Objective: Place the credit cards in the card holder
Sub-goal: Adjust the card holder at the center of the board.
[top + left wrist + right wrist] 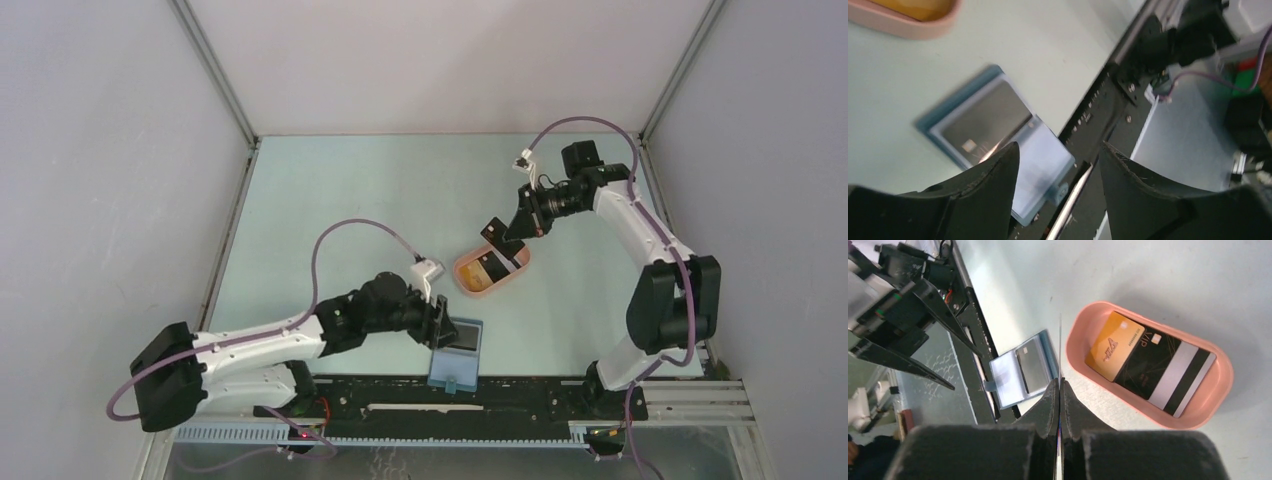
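Note:
The card holder (pixel 458 352) lies open near the table's front edge, its lighter flap (pixel 1040 170) over the black rail. A grey credit card (pixel 983 120) sits in its upper half (pixel 1032 366). My left gripper (pixel 1059 147) hovers just over its left side (pixel 440 325), open and holding nothing. My right gripper (pixel 1060 382) is shut on a thin credit card (pixel 1060 340) seen edge-on, held above the table (pixel 505 232) by the peach-pink tray (pixel 462 272). An orange card (pixel 1110 347) and a black striped card (pixel 1163 370) lie in the tray.
The tray's rim (pixel 1074 347) stands just right of the held card and also shows at the top left of the left wrist view (pixel 903 27). A black mounting rail (pixel 400 395) runs along the near edge. Grey walls enclose the table on three sides.

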Controlling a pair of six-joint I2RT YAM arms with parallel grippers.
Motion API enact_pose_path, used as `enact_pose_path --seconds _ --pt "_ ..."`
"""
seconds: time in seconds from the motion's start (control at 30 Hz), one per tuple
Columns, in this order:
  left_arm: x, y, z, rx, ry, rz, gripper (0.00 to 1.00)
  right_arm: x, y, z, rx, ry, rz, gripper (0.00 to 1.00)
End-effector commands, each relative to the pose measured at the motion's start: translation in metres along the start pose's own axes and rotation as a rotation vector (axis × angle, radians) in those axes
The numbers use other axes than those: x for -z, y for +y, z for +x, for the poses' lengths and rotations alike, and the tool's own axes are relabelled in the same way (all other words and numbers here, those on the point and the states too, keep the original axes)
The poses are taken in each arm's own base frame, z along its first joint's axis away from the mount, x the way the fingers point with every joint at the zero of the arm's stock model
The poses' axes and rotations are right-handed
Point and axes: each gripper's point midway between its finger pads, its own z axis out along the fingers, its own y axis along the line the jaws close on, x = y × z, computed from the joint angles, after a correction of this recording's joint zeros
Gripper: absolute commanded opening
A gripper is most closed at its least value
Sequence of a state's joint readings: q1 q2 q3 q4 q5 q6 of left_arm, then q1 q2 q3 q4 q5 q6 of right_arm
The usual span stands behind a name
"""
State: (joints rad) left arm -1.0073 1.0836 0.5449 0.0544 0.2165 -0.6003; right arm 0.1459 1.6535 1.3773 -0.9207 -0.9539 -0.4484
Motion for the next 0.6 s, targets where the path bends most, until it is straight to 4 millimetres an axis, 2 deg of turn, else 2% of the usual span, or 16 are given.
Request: enact_pose_path --seconds 0.0,0.1,0.17,0.27,0.37,0.57 --pt "-0.004 -0.008 0.037 -0.167 0.06 0.017 0.65 0.012 0.036 -0.008 0.185 -0.066 -0.067 0.0" --pt "-0.009 -0.015 0.065 -0.276 0.123 0.034 0.66 0.014 0.042 -0.007 0.203 -0.075 -0.068 0.0" --pt "-0.012 -0.011 0.079 -0.323 0.16 0.004 0.67 0.013 0.042 -0.007 0.201 -0.074 -0.075 0.0" --pt "-0.015 -0.004 0.087 -0.352 0.212 -0.026 0.68 0.012 0.044 -0.006 0.202 -0.069 -0.084 0.0" --pt "-0.019 -0.007 0.092 -0.367 0.257 -0.008 0.68 0.009 0.046 -0.005 0.209 -0.062 -0.088 0.0" --pt "-0.026 -0.012 0.114 -0.353 0.378 0.041 0.66 0.008 0.046 -0.004 0.209 -0.055 -0.09 0.0"
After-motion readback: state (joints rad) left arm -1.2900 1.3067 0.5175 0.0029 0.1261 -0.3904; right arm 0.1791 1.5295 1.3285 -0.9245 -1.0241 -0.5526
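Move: The open card holder lies under the left hand, some 12 cm below it, its middle about 2 cm back and 2 cm to the right; its tab sticks out about 8 cm back and 1 cm right. The dark card in the far half is roughly 2 cm ahead, 3 cm right; the pink tray about 16 cm ahead and 9 cm right. From the right hand the holder lies about 19 cm back, 10 cm left and 17 cm below. The card holder's near end with the tab is what the left hand comes down on: it draws back about 8 cm towards the tab, sinking as it goes, then drops nearly straight, some 10 cm down in all. It turns clockwise and tips its fingers more steeply down, roughly 20 degrees each, keeping them open. Meanwhile the right hand, still pinching a black card, rises 3 cm and eases back slightly less above the tray. ##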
